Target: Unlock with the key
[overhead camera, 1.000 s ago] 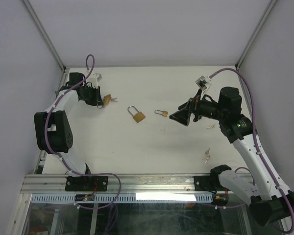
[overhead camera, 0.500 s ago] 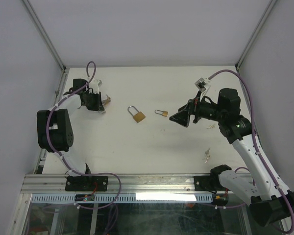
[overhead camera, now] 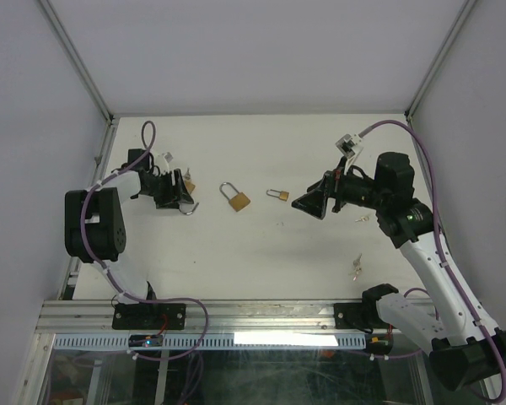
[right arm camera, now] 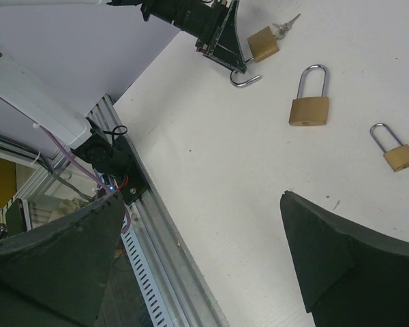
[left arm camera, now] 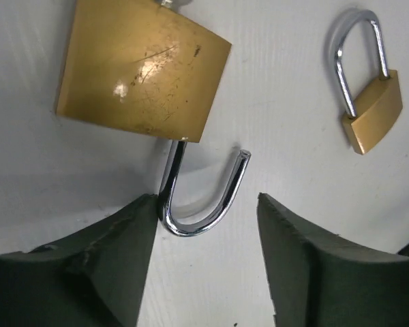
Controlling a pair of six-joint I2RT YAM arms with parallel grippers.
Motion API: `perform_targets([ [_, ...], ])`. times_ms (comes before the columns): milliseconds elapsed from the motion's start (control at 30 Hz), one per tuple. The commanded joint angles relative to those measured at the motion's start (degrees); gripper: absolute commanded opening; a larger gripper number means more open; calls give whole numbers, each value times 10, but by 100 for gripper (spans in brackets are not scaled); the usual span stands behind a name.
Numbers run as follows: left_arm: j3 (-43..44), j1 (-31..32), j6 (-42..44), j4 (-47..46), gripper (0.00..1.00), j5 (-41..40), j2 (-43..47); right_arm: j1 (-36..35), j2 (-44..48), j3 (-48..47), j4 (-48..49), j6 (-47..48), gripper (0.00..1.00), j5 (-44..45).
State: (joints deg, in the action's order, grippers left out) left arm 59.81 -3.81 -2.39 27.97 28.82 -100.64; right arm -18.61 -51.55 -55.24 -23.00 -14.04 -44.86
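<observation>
A large brass padlock (left arm camera: 143, 68) lies on the white table with its steel shackle (left arm camera: 204, 197) swung open, and a key (right arm camera: 286, 26) sticks out of its far end. My left gripper (left arm camera: 206, 228) is open around the shackle's bend, which touches only the left finger (left arm camera: 88, 272). In the top view this gripper (overhead camera: 175, 192) sits at the left of the table beside the padlock (overhead camera: 188, 186). My right gripper (overhead camera: 308, 202) hangs wide open above the table's right half, holding nothing (right arm camera: 203, 204).
A medium closed padlock (overhead camera: 234, 197) and a small closed padlock (overhead camera: 278, 195) lie mid-table. Loose keys (overhead camera: 355, 267) lie near the right arm, and another key (overhead camera: 363, 219) is beside it. An aluminium rail (right arm camera: 163, 245) runs along the near edge.
My left gripper moved right and toward the front, and its jaws parted. The large padlock now lies on the table with its shackle open. The right arm has not moved.
</observation>
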Motion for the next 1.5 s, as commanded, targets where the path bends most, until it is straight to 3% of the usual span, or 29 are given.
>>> perform_targets([
  [0, -11, -6, -60, 31, 73, -1, 4, 3, 9, -17, 6, -1, 100, -2],
  [100, -25, -26, -86, 36, 96, -48, 15, 3, 15, -22, -8, -3, 100, 6],
  [133, -32, -36, -94, 36, 99, -61, 19, 3, 16, -25, -15, -4, 100, 15],
  [267, -45, -58, -104, 48, 99, -147, 45, 3, -7, -67, -111, -6, 100, 147],
  [333, -46, -61, -111, 54, 99, -207, 72, 3, -33, -100, -192, -17, 100, 262],
  [433, -37, -61, -112, 57, 99, -225, 113, 5, -79, -138, -305, -32, 99, 422],
  [500, -28, -60, -111, 59, 99, -213, 138, 6, -103, -145, -346, -41, 98, 490],
  [667, -23, -41, -91, 55, 99, -142, 200, 21, -130, -140, -365, -69, 98, 542],
  [867, -43, 80, -16, 16, 99, -116, 283, 60, -156, -117, -408, -98, 100, 526],
  [933, -59, 121, 7, -8, 99, -72, 327, 75, -169, -108, -436, -129, 100, 527],
  [1033, -84, 152, 71, -33, 99, 14, 388, 87, -163, -62, -448, -169, 100, 543],
  [1133, -82, 161, 102, -12, 99, 41, 379, 90, -154, -2, -429, -188, 98, 554],
  [1233, -82, 166, 82, -29, 99, 46, 356, 95, -165, 25, -426, -225, 91, 568],
  [1467, -143, 208, 33, -221, 99, 78, 379, 102, -180, 60, -417, -288, 43, 564],
])
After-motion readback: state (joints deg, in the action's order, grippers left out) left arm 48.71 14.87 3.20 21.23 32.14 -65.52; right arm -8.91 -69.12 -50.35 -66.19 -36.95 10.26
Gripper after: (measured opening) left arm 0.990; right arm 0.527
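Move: The large locked padlock lies about 15 cm to the left hand's right and 2 cm farther out, just below it; the unlocked padlock reaches some 4 cm ahead and 1 cm to the right, its shackle between the part-open fingers. The key bunch by the right arm lies about 5 cm back, 19 cm to the right and 28 cm below the right hand; at that same depth, a second key set is 10 cm ahead and 23 cm right, the small padlock 16 cm ahead and 3 cm left. The unlocked padlock is let go as the left fingers open fully; that hand slips left about 7 cm, low, then rises and swings right, also drawing back, to finish high and short of the large padlock. Towards the key bunch, the right hand sweeps right and down, roughly 20 cm each, swinging its fingers from pointing left to downward and closing them to about half; they stop above the keys. ##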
